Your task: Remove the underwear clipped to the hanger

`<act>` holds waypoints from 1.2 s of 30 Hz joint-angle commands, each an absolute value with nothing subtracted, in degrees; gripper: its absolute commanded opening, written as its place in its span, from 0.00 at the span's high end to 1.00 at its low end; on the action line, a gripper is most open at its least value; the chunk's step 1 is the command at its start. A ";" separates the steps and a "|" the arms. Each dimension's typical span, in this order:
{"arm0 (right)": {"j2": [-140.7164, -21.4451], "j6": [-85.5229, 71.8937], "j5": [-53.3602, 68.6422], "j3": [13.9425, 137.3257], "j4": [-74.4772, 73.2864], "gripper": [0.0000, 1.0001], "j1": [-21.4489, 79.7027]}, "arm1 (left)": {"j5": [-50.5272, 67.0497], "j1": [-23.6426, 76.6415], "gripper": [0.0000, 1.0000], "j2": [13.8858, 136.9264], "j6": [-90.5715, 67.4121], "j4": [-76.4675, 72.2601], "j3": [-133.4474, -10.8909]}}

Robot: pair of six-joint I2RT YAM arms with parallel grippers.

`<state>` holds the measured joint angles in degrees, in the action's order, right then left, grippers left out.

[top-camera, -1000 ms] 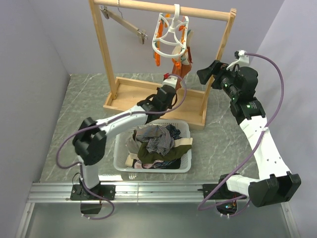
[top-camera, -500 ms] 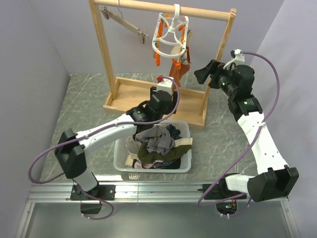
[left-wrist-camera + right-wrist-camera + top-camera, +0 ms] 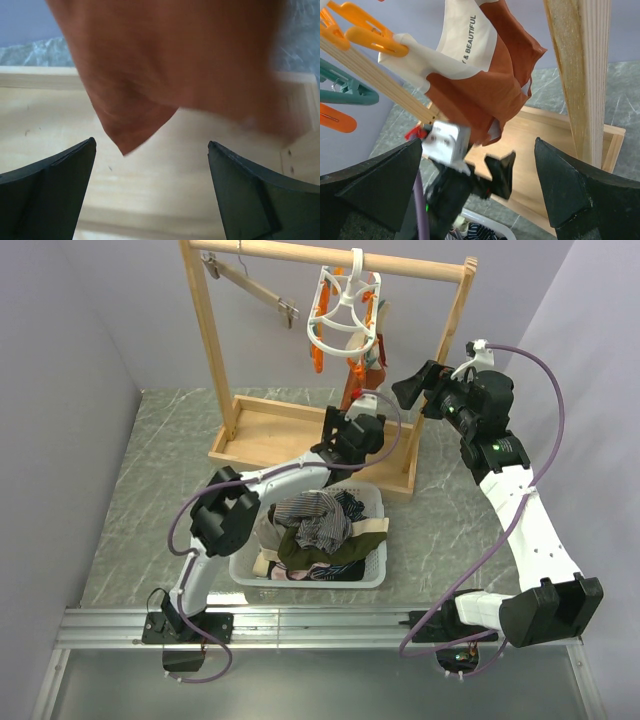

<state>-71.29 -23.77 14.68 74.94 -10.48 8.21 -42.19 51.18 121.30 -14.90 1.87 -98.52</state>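
Note:
A rust-orange underwear with a cream printed band hangs from the white hanger, held by an orange peg. My left gripper sits just below its lower tip, open, with nothing between the jaws. In the left wrist view the cloth fills the top, above the gap of my left gripper. My right gripper is open to the right of the cloth, apart from it. In the right wrist view my right gripper looks at the underwear and at my left gripper.
The hanger hooks on a wooden rack's top rail; its right post stands beside my right gripper, its base board lies under my left. A white basket of removed clothes sits in front. A teal peg dangles nearby.
My left gripper was shut at the rust-orange underwear and has opened, dropping slightly back; the cloth stays clipped. My right gripper held almost still.

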 commanded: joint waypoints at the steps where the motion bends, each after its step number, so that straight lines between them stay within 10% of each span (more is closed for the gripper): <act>1: -70.14 -24.17 15.03 77.43 -10.02 0.00 8.09 | -45.09 48.96 0.00 122.43 -13.88 -2.46 -104.58; 4: -70.14 -24.00 15.03 77.26 -10.11 0.00 8.09 | -42.55 47.99 0.22 122.35 -13.54 -1.94 -105.29; 8: -70.31 -23.82 14.59 76.99 -9.84 0.00 8.00 | -40.61 47.90 0.99 117.27 -13.62 -1.33 -100.73; 36: -68.99 -21.88 28.38 77.78 -3.08 0.00 8.09 | -39.55 58.54 0.99 77.53 -27.41 17.74 -72.60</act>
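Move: The orange underwear hangs from the hanger just in front of my open left hand: its lower edge is about 4 cm ahead, 1 cm left and a couple of cm higher. The hanger's ring is roughly 27 cm above my hand and 2 cm ahead; the laundry basket's middle lies some 23 cm back, 8 cm left and 13 cm below. From my right hand that lower edge is about 8 cm ahead, 9 cm left and 16 cm down. My left hand pushes about 3 cm forward and drifts left, shuts its fingers on the underwear's lower edge, and hauls it back towards me, up and to the left, some 17 cm back and 10 cm up, keeping shut on the cloth. Late on, my open right hand eases about 2 cm left and turns slightly counter-clockwise. ##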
